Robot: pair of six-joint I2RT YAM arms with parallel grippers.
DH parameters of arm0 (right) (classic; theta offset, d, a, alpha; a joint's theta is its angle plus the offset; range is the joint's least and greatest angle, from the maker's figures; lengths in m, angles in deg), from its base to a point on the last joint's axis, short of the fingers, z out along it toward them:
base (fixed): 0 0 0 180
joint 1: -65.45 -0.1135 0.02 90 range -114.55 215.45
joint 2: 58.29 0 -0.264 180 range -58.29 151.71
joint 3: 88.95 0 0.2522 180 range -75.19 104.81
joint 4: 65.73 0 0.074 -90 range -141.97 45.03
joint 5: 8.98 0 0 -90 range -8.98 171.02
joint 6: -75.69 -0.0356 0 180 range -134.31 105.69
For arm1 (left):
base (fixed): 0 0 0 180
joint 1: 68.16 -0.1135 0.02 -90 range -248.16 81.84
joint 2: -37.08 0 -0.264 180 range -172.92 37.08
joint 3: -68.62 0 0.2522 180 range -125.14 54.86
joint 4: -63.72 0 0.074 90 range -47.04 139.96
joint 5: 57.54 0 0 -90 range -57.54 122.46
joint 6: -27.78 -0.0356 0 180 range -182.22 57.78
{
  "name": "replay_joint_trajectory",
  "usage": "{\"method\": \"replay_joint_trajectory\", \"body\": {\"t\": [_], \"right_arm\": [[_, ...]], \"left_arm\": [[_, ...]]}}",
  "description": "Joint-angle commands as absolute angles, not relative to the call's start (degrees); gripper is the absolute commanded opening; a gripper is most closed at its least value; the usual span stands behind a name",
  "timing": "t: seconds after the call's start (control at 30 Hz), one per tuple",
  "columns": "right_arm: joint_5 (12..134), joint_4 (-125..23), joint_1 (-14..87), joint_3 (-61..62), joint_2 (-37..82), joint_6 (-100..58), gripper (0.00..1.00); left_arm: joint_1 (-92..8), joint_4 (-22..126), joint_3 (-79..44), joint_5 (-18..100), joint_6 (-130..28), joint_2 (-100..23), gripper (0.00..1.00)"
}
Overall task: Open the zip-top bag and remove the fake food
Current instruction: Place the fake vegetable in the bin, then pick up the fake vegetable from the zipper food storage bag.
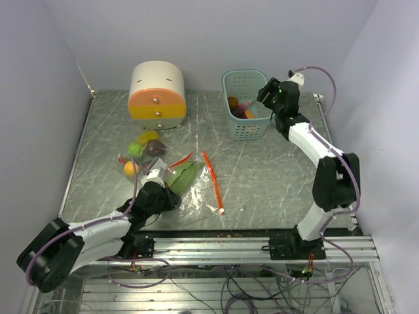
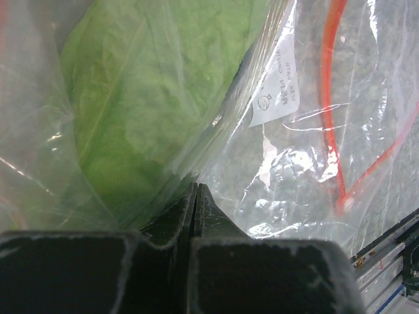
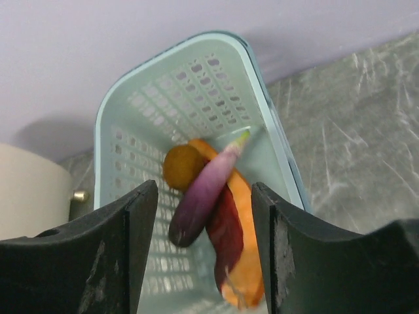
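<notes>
The clear zip-top bag (image 1: 196,190) lies crumpled at the table's front left, its orange zip strip (image 1: 213,176) spread open. A flat green leafy piece of fake food (image 2: 150,91) shows through the plastic. My left gripper (image 2: 196,186) is shut, and the bag's film (image 2: 294,176) bunches at its tips beside the leaf. Yellow (image 1: 148,137), lime-green (image 1: 135,148), dark purple (image 1: 155,148) and orange (image 1: 131,168) fruits lie at the bag's far-left end; I cannot tell whether they are inside it. My right gripper (image 3: 204,190) hangs open over the basket (image 3: 163,72), touching nothing.
The pale teal basket (image 1: 245,127) at the back holds a purple eggplant (image 3: 203,196), an orange round fruit (image 3: 182,167), a dark red piece (image 3: 226,235) and a long orange piece (image 3: 249,268). A round cream-and-orange drawer box (image 1: 157,95) stands at the back left.
</notes>
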State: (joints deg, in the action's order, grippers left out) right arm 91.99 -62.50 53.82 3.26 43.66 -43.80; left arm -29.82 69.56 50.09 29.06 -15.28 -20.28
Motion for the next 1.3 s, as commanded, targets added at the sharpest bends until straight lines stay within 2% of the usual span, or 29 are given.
{"method": "replay_joint_trajectory", "body": {"t": [0.0,0.13,0.3,0.5,0.7,0.87,1.03,1.27], "right_arm": [[91.1,-67.2,53.3,-5.3,31.9,-44.0,0.56],[87.8,-71.8,51.5,-17.6,19.9,-45.9,0.49],[85.0,-73.1,49.1,-32.6,8.0,-49.1,0.44],[78.7,-77.4,44.7,-47.4,0.8,-53.3,0.32],[81.7,-81.8,34.6,-54.7,6.0,-54.1,0.19],[82.9,-90.7,29.7,-60.4,13.5,-57.9,0.13],[82.2,-97.8,25.3,-60.5,22.3,-59.7,0.11],[81.6,-99.1,21.0,-54.0,31.6,-58.3,0.10]], "left_arm": [[-30.1,67.6,50.1,28.5,-15.8,-18.8,0.07],[-30.1,65.9,49.6,28.1,-16.1,-17.6,0.07],[-30.1,65.2,49.5,28.4,-16.1,-17.0,0.07],[-30.1,64.9,48.7,28.2,-16.3,-17.3,0.07],[-30.1,68.3,48.2,29.1,-15.9,-20.8,0.07],[-30.0,70.7,48.5,30.4,-15.1,-22.4,0.07],[-29.8,69.7,48.0,30.3,-15.3,-22.1,0.07],[-29.4,70.4,48.2,30.7,-15.1,-22.8,0.07]]}}
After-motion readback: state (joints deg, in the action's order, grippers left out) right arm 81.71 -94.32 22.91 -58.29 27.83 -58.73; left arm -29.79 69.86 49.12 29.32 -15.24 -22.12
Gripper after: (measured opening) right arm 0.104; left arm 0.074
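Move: The open bag's orange zip edge lies about 29 cm back towards the base from the right hand, 19 cm to its left and 23 cm below. The green fake vegetable in the bag lies some 11 cm left of that edge and 3 cm farther out. The bin's middle is about 2 cm ahead of the right hand, 2 cm left and 15 cm below. From the left hand, the zip edge is roughly 6 cm ahead, 14 cm right and 1 cm below. Draw the right gripper back from the bin, lifting about 5 cm at first, then sweep down and to the left to the orange zip edge, roughly 30 cm back in all. On the way, nearly close the half-open fingers, turn the hand some 35 degrees counter-clockwise and tip the fingers down. Keep the left gripper shut and resting on the bag. ##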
